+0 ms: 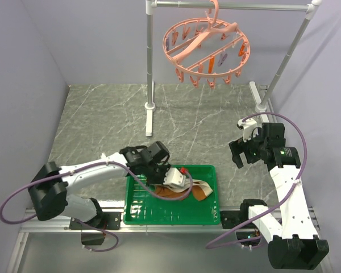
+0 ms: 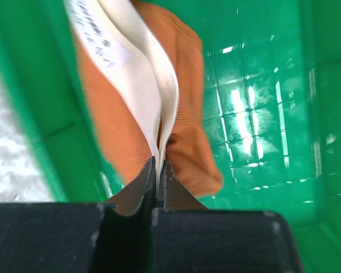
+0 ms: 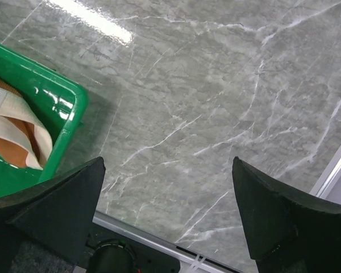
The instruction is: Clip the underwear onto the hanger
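Observation:
The rust-orange underwear (image 2: 187, 96) with a cream waistband lies in the green tray (image 1: 142, 213); it also shows in the top view (image 1: 179, 190) and at the left edge of the right wrist view (image 3: 11, 128). My left gripper (image 2: 157, 165) is inside the tray, shut on the cream waistband (image 2: 150, 96). The salmon-pink round hanger (image 1: 206, 48) with its small clothespins hangs from the rack's top bar at the back. My right gripper (image 3: 167, 168) hovers open over the bare marble to the right of the tray, holding nothing.
A grey metal rack (image 1: 150, 68) stands at the back, with one upright at left and a slanted leg (image 1: 287, 57) at right. The tray's corner (image 3: 68, 102) lies left of the right gripper. A metal rail (image 3: 153, 236) runs along the table's near edge.

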Controlling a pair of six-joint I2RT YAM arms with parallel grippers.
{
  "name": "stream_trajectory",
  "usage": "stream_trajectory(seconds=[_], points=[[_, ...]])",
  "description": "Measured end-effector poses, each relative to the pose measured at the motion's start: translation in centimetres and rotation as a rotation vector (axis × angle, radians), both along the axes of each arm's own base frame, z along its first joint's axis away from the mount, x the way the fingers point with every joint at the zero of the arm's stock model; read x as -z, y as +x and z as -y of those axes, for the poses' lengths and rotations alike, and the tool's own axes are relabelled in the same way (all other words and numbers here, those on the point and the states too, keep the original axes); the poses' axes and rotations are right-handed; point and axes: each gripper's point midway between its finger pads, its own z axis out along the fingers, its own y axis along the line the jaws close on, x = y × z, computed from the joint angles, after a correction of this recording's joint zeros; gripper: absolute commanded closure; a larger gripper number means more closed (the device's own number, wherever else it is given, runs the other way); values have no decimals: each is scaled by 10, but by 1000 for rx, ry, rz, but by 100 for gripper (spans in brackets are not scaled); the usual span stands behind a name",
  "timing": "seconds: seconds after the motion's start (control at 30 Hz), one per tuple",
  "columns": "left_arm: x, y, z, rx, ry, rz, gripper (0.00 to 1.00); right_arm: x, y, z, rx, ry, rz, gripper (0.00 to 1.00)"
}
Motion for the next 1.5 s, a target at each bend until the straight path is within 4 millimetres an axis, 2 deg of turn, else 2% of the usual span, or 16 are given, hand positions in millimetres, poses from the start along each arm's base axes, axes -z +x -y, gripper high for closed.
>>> stream_trajectory(seconds=[0.1, 0.2, 0.27, 0.37, 0.43, 0.5, 0.6, 0.73, 0.83, 1.0, 1.2, 1.27, 1.33, 1.47, 1.5], points=[[-31, 12, -2, -80, -66, -20, 100, 0, 0, 0, 0, -1, 1, 0], [-84, 49, -8, -220, -175, -22, 100, 0, 0, 0, -1, 2, 2, 0], [-130, 83, -16, -324, -257, -11, 100, -1, 0, -2, -5, 7, 1, 0], [-189, 120, -29, -426, -344, -10, 100, -3, 2, -4, -12, 18, 2, 1], [-218, 135, -40, -476, -380, -70, 100, -8, 5, -5, -15, 24, 6, 0], [-234, 149, -52, -530, -410, -136, 100, -12, 9, -6, -18, 30, 10, 0], [-239, 166, -79, -651, -445, -268, 100, -17, 12, -8, -22, 42, 17, 0], [-237, 172, -116, -829, -466, -407, 100, -16, 13, -10, -25, 53, 11, 0], [-247, 179, -139, -973, -507, -435, 100, -14, 14, -10, -23, 58, 1, 1], [-267, 189, -182, -1238, -584, -322, 100, -11, 15, -13, -25, 72, -19, 1], [-290, 193, -212, -1564, -661, -183, 100, -7, 18, -14, -26, 82, -38, 0], [-287, 201, -217, -1649, -680, -151, 100, -6, 19, -15, -28, 86, -43, 1], [-276, 204, -211, -1694, -672, -144, 100, -4, 20, -16, -30, 96, -52, 1], [-248, 202, -161, -1683, -631, -206, 100, -7, 22, -21, -34, 125, -60, 1], [-243, 199, -142, -1664, -623, -230, 100, -8, 22, -22, -37, 132, -59, 1]])
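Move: The left hand already pinches the underwear's pale waistband, low in the tray. The hanger's clip ring is roughly 35 cm ahead, 9 cm to this hand's right and 38 cm higher. The tray's middle sits about 3 cm back, 3 cm left and 4 cm below; the left post's white foot is about 27 cm ahead, 11 cm left and 7 cm below. From the right hand, the ring lies about 28 cm ahead, 13 cm left and 30 cm up. Up and forward at once, the left hand sweeps the pinched underwear out of the tray, rising some 24 cm, then swings left well past the post's foot while turning roughly 95 degrees counter-clockwise. At the end it comes back right and sinks a little, fingers still shut on the waistband. The open right hand edges slightly forward and left. ##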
